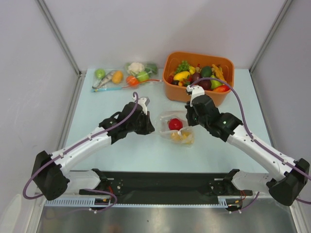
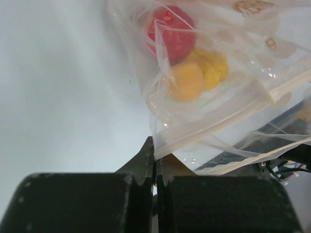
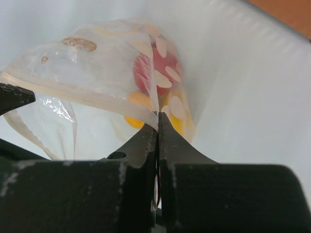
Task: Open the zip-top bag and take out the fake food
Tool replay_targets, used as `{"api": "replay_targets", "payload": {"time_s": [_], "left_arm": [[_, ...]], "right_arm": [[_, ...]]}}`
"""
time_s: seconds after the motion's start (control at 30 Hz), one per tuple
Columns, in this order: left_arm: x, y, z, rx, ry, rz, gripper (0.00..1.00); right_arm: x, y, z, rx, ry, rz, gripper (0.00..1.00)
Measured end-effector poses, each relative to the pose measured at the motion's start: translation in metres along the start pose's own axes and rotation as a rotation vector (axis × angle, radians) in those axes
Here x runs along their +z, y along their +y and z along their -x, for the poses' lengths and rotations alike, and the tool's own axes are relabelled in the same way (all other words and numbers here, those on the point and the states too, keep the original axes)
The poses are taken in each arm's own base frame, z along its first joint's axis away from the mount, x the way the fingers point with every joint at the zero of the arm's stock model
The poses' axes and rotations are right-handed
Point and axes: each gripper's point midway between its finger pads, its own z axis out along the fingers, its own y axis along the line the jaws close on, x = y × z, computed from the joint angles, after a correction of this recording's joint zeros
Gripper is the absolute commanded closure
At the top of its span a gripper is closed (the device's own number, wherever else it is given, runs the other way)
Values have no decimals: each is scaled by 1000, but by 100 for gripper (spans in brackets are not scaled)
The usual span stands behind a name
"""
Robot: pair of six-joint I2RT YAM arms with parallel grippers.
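The zip-top bag lies mid-table between my two grippers, clear and crinkly. Inside it sits the fake food: a red fruit and yellow-orange pieces. My left gripper is shut on the bag's left edge. In the left wrist view the left gripper pinches the pale zip strip, with the red fruit and yellow fruits beyond it. My right gripper is shut on the opposite side. The right wrist view shows the right gripper clamped on the bag's film.
An orange bin of mixed fake fruit and vegetables stands at the back right, just behind the right gripper. Two other filled clear bags lie at the back left. Pale walls close in both sides.
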Motion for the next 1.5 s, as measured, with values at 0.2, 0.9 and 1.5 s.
{"api": "replay_targets", "payload": {"time_s": [0.2,0.9,1.5], "left_arm": [[-7,1,-2,85,-10,-7,49],[-22,-120,59,361,-242,-185,40],[68,-96,10,418,-133,-149,32]], "right_arm": [[9,10,-7,4,28,31,100],[19,34,-19,39,69,100,100],[17,1,-29,163,62,20,100]]}}
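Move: The left hand is shut at the bag's near-left rim. The orange fruit in the bag lies about 11 cm to its right, 2 cm ahead and 9 cm below. At similar height, the red fruit lies some 10 cm right and 8 cm ahead, and the yellow food about 15 cm right and 3 cm ahead. From the right hand, still holding the rim, the orange fruit is about 5 cm left, level fore and aft, 15 cm below. Left fingers release the rim, open, rise 14 cm, then descend 12 cm rightward to the mouth; right keeps hold. ##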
